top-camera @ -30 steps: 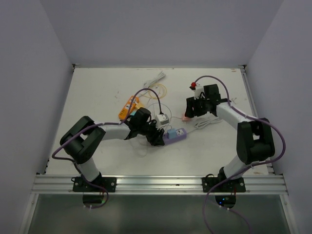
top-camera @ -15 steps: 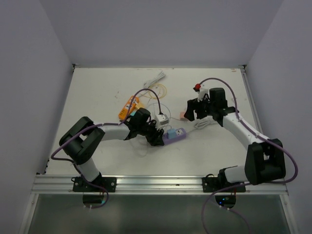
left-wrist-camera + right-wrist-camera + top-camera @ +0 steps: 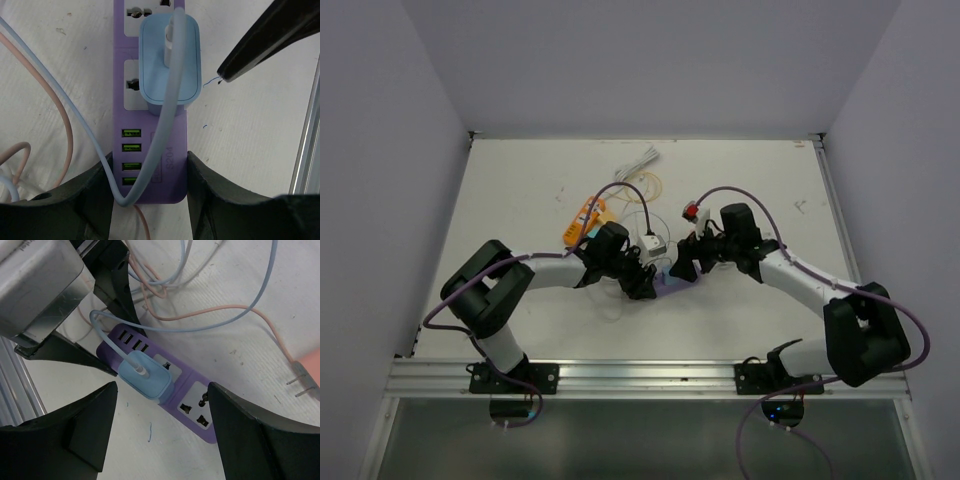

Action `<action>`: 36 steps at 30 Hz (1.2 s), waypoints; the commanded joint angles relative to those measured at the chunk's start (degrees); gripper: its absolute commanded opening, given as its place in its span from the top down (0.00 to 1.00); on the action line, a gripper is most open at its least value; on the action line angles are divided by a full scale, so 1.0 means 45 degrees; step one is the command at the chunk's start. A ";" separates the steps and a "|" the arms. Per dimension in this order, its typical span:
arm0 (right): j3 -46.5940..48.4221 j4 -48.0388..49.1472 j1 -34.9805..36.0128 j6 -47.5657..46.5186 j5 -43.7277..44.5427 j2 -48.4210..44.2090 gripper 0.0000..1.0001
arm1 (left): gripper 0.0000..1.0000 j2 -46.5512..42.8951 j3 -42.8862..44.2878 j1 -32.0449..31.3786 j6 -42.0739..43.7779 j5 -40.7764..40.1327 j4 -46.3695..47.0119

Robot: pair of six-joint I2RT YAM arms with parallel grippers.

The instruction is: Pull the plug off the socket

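The socket is a purple power strip (image 3: 176, 165) lying flat on the white table. A light blue plug (image 3: 170, 65) with a pale blue cable sits in it, also seen in the right wrist view as the plug (image 3: 147, 380) in the strip (image 3: 195, 407). My left gripper (image 3: 150, 172) is shut on the strip's end with the green USB ports. My right gripper (image 3: 162, 390) hangs open just above the strip, with the plug below the gap and touching neither finger. From above, the left gripper (image 3: 642, 285) and right gripper (image 3: 682, 268) meet over the strip (image 3: 670, 283).
A loose pink plug (image 3: 307, 372) lies right of the strip, with pink and blue cables looping behind it. An orange object (image 3: 584, 221) and a white cable bundle (image 3: 640, 160) lie farther back. A metal rail (image 3: 640, 375) runs along the near edge.
My right arm has swung left from the pink plug to above the power strip, and its jaws have opened. The left gripper has kept its hold on the strip.
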 commanded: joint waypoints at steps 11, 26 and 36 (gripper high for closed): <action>0.0216 0.0929 0.0358 -0.1475 -0.2039 0.1143 0.25 | 1.00 -0.0107 -0.0161 0.0072 0.0112 -0.0081 -0.1013; 0.0315 0.1456 0.0416 -0.2316 -0.3348 0.2042 0.41 | 1.00 0.0029 -0.0141 0.0072 0.0132 0.0075 -0.1053; 0.0588 0.1183 0.0417 -0.3097 -0.4089 0.2432 0.73 | 1.00 0.0127 -0.0141 0.0072 0.0190 0.0778 -0.1170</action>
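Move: The blue plug stands in the purple socket strip about 3 cm to the right hand's left, 2 cm back and some 4 cm below its fingers. The strip's middle is about 2 cm left, 3 cm back and 7 cm down; the pulled pink plug lies some 9 cm ahead, 8 cm right and 8 cm down. From the left hand, the blue plug is roughly 7 cm right, 2 cm ahead and 3 cm higher. The right hand sinks about 3 cm while easing some 2 cm left and back, turning about 15 degrees counter-clockwise to straddle the blue plug, and over the second half its wide-open fingers narrow to a bit over half their opening, coming to grip the plug's two sides. The left hand stays practically in place throughout and keeps its pinch on the USB end of the purple strip. ##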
